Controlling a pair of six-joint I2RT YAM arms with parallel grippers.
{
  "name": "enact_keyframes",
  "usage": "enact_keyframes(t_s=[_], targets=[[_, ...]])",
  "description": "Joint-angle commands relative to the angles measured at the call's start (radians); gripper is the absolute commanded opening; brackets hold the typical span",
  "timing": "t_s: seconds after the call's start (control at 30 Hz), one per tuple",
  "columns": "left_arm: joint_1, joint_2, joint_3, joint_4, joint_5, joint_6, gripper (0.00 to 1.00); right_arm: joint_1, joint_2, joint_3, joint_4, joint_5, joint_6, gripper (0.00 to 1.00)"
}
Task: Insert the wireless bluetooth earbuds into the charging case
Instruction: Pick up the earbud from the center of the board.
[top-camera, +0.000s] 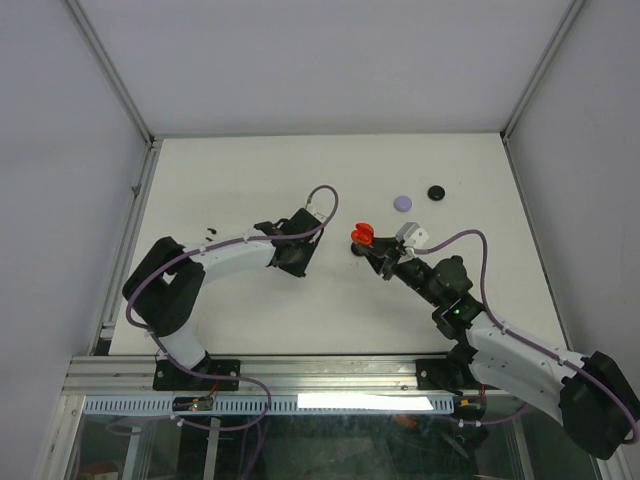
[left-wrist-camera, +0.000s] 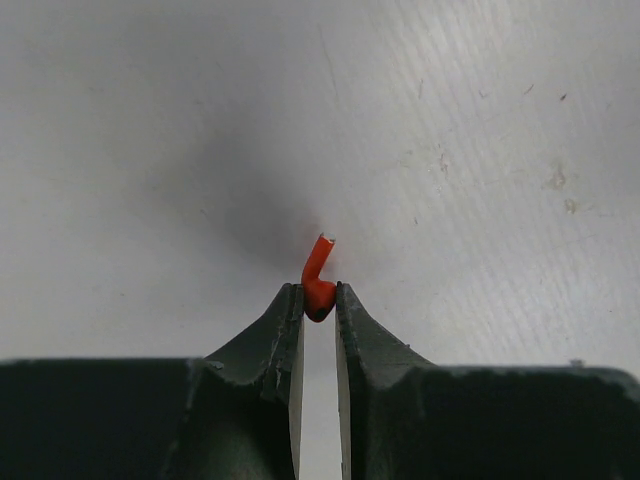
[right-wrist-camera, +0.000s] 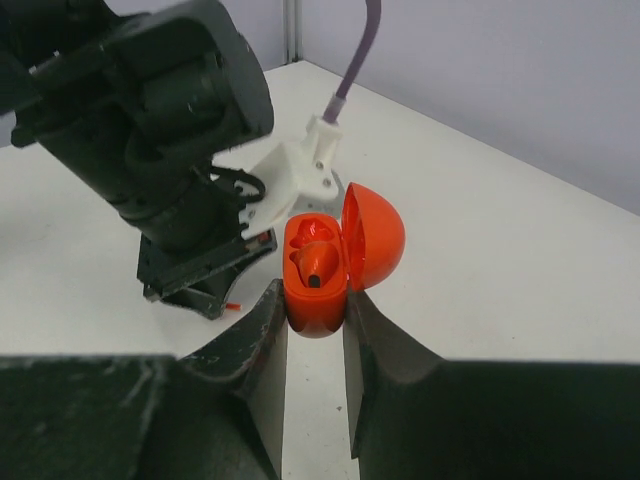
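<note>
My left gripper (left-wrist-camera: 319, 295) is shut on an orange earbud (left-wrist-camera: 318, 278). Its body is pinched at the fingertips and its stem sticks out over the white table. From above, that gripper (top-camera: 297, 266) points down at mid-table. My right gripper (right-wrist-camera: 315, 305) is shut on the orange charging case (right-wrist-camera: 318, 290) and points level. The lid (right-wrist-camera: 376, 235) is swung open to the right. One earbud (right-wrist-camera: 320, 264) sits in the near socket; the far socket looks empty. The left gripper (right-wrist-camera: 205, 290) hangs just left of the case.
A purple disc (top-camera: 403, 202) and a black round piece (top-camera: 436, 192) lie behind the case to the right. A few tiny black bits (top-camera: 210, 233) lie at the left. Grey walls enclose the table on three sides.
</note>
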Motion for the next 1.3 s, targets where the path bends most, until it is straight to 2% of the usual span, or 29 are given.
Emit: enact_keyframes(t_s=[0.0,0.1,0.23,0.37,0.7,1.03,1.27], targets=[[-0.054,0.055,-0.009,0.025,-0.06,-0.042,0.1,-0.003,-0.034,0.016,0.002,0.013,-0.009,0.0],[-0.07,0.077,-0.012,0.023,-0.086,-0.054,0.16,-0.004,-0.045,0.016,-0.013,0.013,-0.009,0.0],[-0.075,0.067,-0.028,0.018,-0.114,-0.073,0.32,-0.004,-0.047,0.02,-0.023,0.013,-0.009,0.0],[-0.074,0.056,-0.04,-0.001,-0.157,-0.092,0.39,-0.003,-0.035,0.022,-0.01,0.044,-0.008,0.0],[-0.068,0.04,-0.036,-0.084,-0.299,-0.103,0.4,-0.004,-0.024,0.024,0.006,0.046,-0.007,0.0],[0.005,0.039,-0.025,-0.104,-0.328,-0.142,0.41,-0.004,-0.021,0.024,0.015,0.047,-0.007,0.0],[0.018,-0.024,-0.001,-0.109,-0.246,-0.175,0.41,-0.004,-0.025,0.025,0.009,0.046,-0.003,0.0]])
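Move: The left gripper already holds the red earbud just clear of the board; its release spot is about 1 cm back, 1 cm right and 3 cm down. On the board, the black case stands some 7 cm ahead and 14 cm right, a lavender earbud about 8 cm ahead and 19 cm left, both 2-3 cm below. From the right hand, which holds the red case, that spot is roughly 3 cm forward, 13 cm left and 19 cm down. Lower the left gripper about 2 cm, easing slightly back, to set the red earbud on the board, then open the fingers. Staying low, sweep the open fingers some 6 cm left, tilting the hand so its left side rises about 15 degrees and turning it counter-clockwise, with the right-hand finger pushing the earbud along. ##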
